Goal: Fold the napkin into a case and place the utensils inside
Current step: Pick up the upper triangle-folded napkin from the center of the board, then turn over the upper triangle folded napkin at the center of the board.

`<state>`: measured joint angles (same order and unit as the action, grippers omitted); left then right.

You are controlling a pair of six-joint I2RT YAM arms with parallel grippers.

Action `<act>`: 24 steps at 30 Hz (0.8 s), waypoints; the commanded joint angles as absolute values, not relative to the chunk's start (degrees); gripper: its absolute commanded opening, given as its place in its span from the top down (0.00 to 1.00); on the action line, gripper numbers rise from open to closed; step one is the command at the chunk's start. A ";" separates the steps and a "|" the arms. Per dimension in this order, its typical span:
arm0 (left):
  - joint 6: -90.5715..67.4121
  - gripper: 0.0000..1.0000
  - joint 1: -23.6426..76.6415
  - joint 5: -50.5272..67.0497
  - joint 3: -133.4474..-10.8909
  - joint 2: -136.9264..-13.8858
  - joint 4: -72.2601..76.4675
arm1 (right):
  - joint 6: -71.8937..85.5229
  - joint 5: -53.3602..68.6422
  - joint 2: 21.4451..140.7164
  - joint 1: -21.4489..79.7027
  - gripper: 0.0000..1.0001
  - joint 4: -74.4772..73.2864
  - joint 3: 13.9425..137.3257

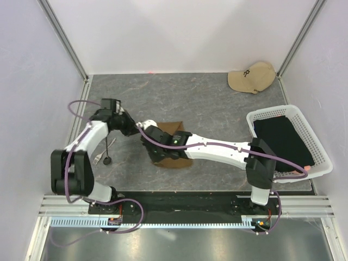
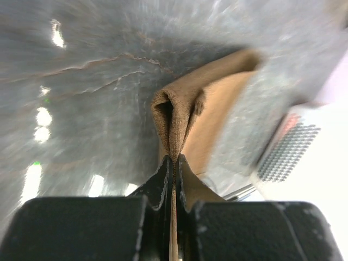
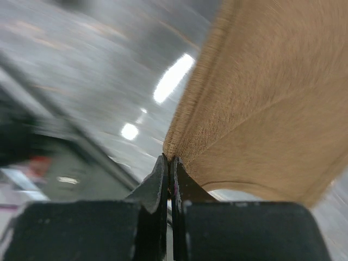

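Observation:
The olive-brown napkin lies mid-table, partly hidden under my right arm. My left gripper is at the cloth's left edge. In the left wrist view it is shut on a pinched fold of the napkin. My right gripper reaches across the cloth from the right. The right wrist view shows it shut on a corner of the napkin, and the cloth rises from the table. The utensils, a fork and a dark-headed piece, lie left of the napkin beside my left arm.
A white mesh basket holding black fabric stands at the right. A beige cap sits at the back right corner. White walls enclose the grey table on three sides.

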<state>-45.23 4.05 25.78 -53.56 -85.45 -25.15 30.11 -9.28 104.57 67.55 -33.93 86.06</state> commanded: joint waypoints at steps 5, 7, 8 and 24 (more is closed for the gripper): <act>-31.65 0.98 -7.82 19.16 -71.00 -71.46 -37.61 | 31.99 11.76 113.11 74.00 1.00 -31.30 108.98; -30.94 0.98 -7.74 18.55 -75.66 -71.19 -38.93 | 34.45 14.14 112.07 74.00 1.00 -26.38 107.42; -31.02 0.98 -7.56 18.28 -76.80 -71.28 -38.85 | 34.98 15.63 110.32 73.83 1.00 -24.54 105.92; -37.00 0.98 24.94 1.42 -79.36 -97.28 -25.23 | 45.97 28.57 88.43 56.61 1.00 21.00 39.31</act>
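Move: Both hands already grip the napkin by its left edge, which is off the board, and the rest trails away to the right. Its middle is about 11 cm right, 5 cm back and 6 cm below the left hand; from the right hand it lies about 8 cm right, 6 cm forward and 8 cm below. The fork lies some 14 cm left and 9 cm back of the left hand, the spoon 13 cm left and 6 cm back, both on the board about 8 cm down. Both hands keep their fingers shut on the napkin and swing it briskly up and left, towards the side where the fork and spoon lie, the left hand about 16 cm up and 8 cm left, the right about 11 cm up and 12 cm left. Then both reverse, sweeping some 13 cm right while dropping 13 to 14 cm towards the board, the right wrist rolling about 30 degrees left side up, the left wrist rolling less and turning clockwise. ##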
